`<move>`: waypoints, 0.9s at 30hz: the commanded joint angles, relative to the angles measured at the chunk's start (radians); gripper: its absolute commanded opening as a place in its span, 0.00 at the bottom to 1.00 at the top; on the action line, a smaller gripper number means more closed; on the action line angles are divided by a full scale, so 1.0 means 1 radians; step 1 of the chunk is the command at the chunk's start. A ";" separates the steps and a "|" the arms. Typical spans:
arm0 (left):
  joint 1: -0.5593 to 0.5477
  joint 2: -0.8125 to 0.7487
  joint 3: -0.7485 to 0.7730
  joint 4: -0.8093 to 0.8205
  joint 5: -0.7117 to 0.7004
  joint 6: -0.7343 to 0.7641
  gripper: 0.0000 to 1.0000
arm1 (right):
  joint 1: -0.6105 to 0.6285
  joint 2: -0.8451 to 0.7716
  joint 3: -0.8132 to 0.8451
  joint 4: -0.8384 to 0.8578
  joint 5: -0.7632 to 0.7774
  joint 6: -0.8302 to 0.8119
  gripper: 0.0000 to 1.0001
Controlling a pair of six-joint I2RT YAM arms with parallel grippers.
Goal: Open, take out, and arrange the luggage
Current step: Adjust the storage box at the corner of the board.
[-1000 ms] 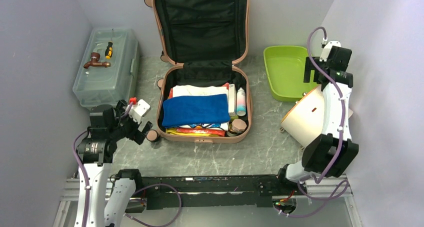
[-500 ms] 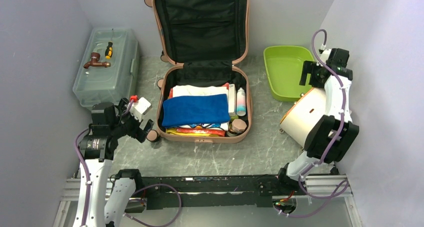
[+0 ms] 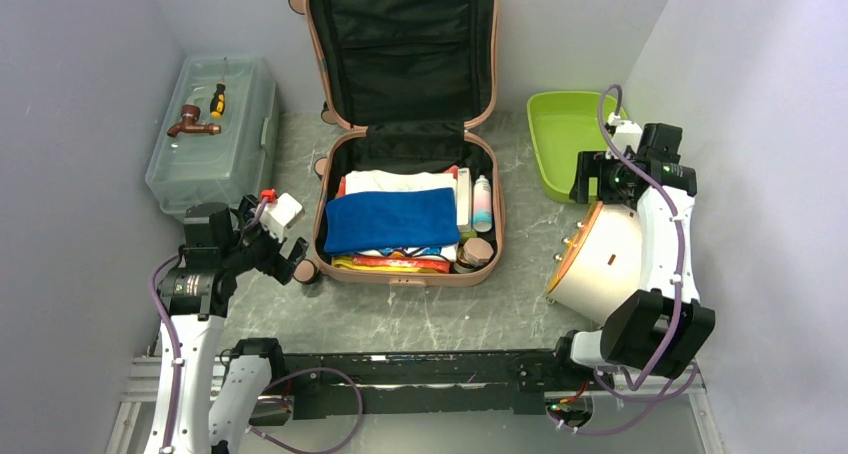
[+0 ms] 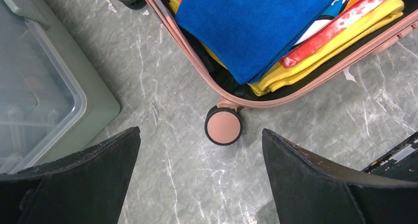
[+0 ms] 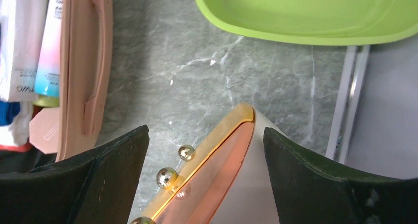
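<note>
The salmon-pink luggage [image 3: 405,277] lies open mid-table, its black-lined lid upright against the back wall. A blue towel [image 3: 390,219] covers folded white, yellow and red clothes, with bottles [image 3: 482,202] along the right side. My left gripper [image 3: 290,257] hangs open over the table at the case's front-left wheel [image 4: 223,126], beside the rim [image 4: 187,46]. My right gripper [image 3: 595,179] is open, its fingers either side of the top rim of a round cream-and-orange box [image 5: 222,169] with gold ball feet, a gap on each side.
A translucent grey-green toolbox [image 3: 210,144] with a screwdriver and a brown tap on its lid stands at back left. A lime green tray [image 3: 565,139] sits at back right, just behind the round box [image 3: 605,264]. Walls close in on both sides.
My right arm has swung left and down from near the wall to over the round box, which has shifted left; its jaws have narrowed slightly. The left arm has barely moved.
</note>
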 commanded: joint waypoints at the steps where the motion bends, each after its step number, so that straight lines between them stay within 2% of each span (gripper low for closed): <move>1: -0.002 -0.006 0.021 0.026 0.029 -0.024 0.99 | 0.036 -0.041 -0.030 -0.068 -0.048 -0.052 0.88; 7: -0.003 -0.007 0.031 0.021 0.031 -0.026 0.99 | 0.059 -0.074 0.004 -0.099 -0.092 -0.178 0.88; 16: 0.015 -0.010 0.023 0.024 0.051 -0.032 0.99 | 0.115 -0.190 0.015 -0.141 0.005 -0.376 0.90; 20: 0.021 -0.019 0.023 0.019 0.049 -0.031 0.99 | 0.138 -0.273 0.021 -0.194 -0.101 -0.503 0.90; 24: 0.030 -0.023 0.010 0.024 0.062 -0.034 0.99 | 0.306 -0.353 -0.025 -0.210 -0.055 -0.565 0.90; 27: 0.038 -0.024 0.006 0.026 0.070 -0.034 0.99 | 0.441 -0.345 -0.043 -0.247 0.007 -0.560 0.90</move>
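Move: The white box with the gold-knobbed rim lies just behind and below the right hand: its middle is about 13 cm back, 5 cm to the right and 8 cm down. The green bin stands some 12 cm ahead and 5 cm to the right, about 17 cm down. The open suitcase's packed half is centred roughly 34 cm to the left and 2 cm back, 14 cm down. From the left hand, the white box is about 65 cm to the right and 3 cm back. Leftward and back, the right hand leaves the white box's far corner, where one finger seems to rest against it. It first slides about 2 cm left almost level, then climbs some 6 cm while swinging back over the knobbed rim towards the suitcase, about 9 cm left in all. The wrist turns roughly 40 degrees counter-clockwise and tilts; the fingers stay wide open. ##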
